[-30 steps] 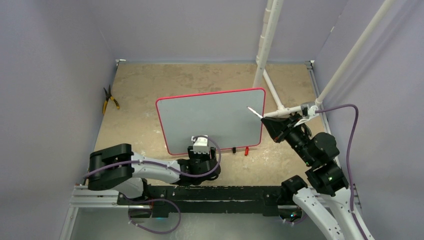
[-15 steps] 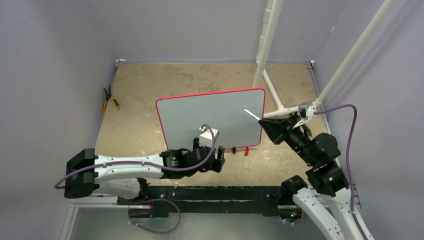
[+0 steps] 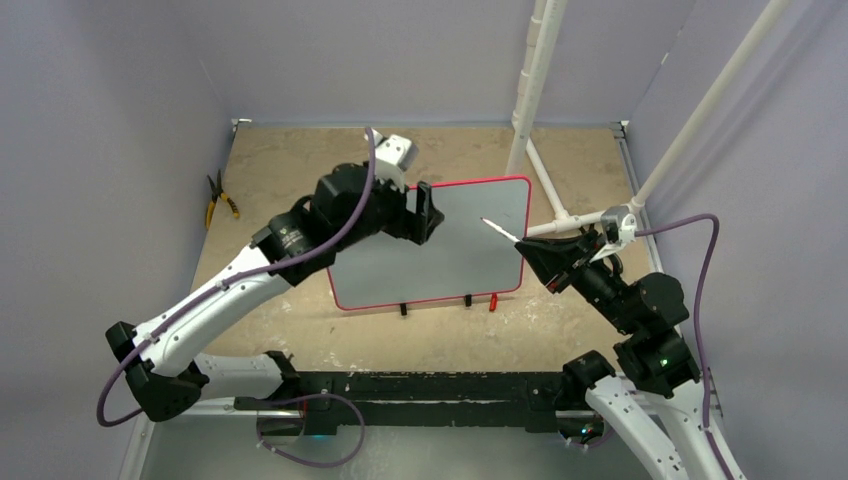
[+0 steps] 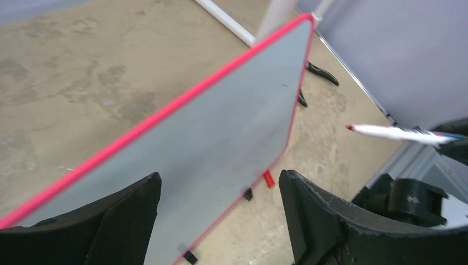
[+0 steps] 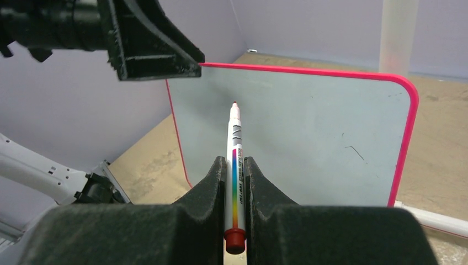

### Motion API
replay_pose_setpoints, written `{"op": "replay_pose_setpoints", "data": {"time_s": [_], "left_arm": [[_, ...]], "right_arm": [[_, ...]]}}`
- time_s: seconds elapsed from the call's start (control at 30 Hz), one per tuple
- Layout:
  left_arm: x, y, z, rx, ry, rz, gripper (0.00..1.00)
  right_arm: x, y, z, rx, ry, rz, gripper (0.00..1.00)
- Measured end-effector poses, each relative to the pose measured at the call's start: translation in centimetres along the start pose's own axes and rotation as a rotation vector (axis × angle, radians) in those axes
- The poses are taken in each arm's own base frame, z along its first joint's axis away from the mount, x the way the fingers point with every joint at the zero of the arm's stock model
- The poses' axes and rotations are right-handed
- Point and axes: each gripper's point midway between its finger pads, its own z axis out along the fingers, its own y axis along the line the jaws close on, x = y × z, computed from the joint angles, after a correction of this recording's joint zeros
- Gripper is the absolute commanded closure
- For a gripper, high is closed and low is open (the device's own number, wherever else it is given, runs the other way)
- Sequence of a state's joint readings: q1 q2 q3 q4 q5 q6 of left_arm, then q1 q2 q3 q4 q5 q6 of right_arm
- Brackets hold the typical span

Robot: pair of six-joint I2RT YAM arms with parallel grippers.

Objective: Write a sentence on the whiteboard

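The whiteboard [image 3: 440, 250] stands upright on the table, white with a thin red rim. No sentence is written yet; the face [image 5: 309, 121] in the right wrist view bears only a few faint dark scratches. My left gripper [image 3: 420, 215] hovers open at the board's upper middle. In the left wrist view its jaws [image 4: 218, 190] stand wide with the board [image 4: 221, 127] seen between them. My right gripper [image 3: 540, 258] is shut on a white marker [image 5: 235, 143] with a rainbow stripe. The marker's red tip [image 4: 349, 127] points at the board, clear of it.
Yellow-handled pliers [image 3: 220, 200] lie at the far left of the table. White pipes [image 3: 535, 80] rise behind the board's right edge. A small red cap [image 3: 493, 301] and two black feet [image 3: 403, 309] sit along the board's near bottom edge. Purple walls close in on all sides.
My left arm swung up from low by the board's near foot to its upper middle, and its jaws spread wider. The right gripper with the marker crept slightly left.
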State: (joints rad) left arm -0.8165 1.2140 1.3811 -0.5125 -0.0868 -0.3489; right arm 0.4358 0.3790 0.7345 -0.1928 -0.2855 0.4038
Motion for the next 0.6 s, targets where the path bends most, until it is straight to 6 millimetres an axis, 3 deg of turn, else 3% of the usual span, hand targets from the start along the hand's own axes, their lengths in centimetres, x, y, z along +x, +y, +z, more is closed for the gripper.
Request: {"op": "replay_pose_setpoints", "data": {"time_s": [0.17,0.37,0.6], "left_arm": [[-1.7,5.5,0.2,-0.057,-0.008,-0.031,0.21],[-3.7,12.3,-1.1,-0.137,-0.062,-0.099,0.21],[-2.4,17.8,-4.4,-0.260,-0.122,-0.172,0.20]], "right_arm": [[0.1,0.5,0.1,-0.031,-0.001,-0.004,1.00],[1.0,0.6,1.0,-0.066,0.035,0.004,1.00],[1.2,0.3,2.0,-0.070,0.031,0.017,1.00]]}}
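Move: From the left gripper, open and empty over the whiteboard, the board's middle is about 4 cm ahead, level sideways and 21 cm below; its far-left corner is some 10 cm ahead, 22 cm left and 12 cm below. From the right gripper, already holding the uncapped marker, the board's middle is about 12 cm ahead, 16 cm left and 22 cm below, and the red cap about 2 cm ahead, level sideways and 31 cm below. Swing the open left gripper out of the way, about 17 cm left and 8 cm forward over the whiteboard towards its far-left corner, the last stretch purely left, turning it some 20 degrees counter-clockwise. Meanwhile ease the right gripper, marker still pinched, about 2 cm left and 1 cm forward towards the board, without touching it. ##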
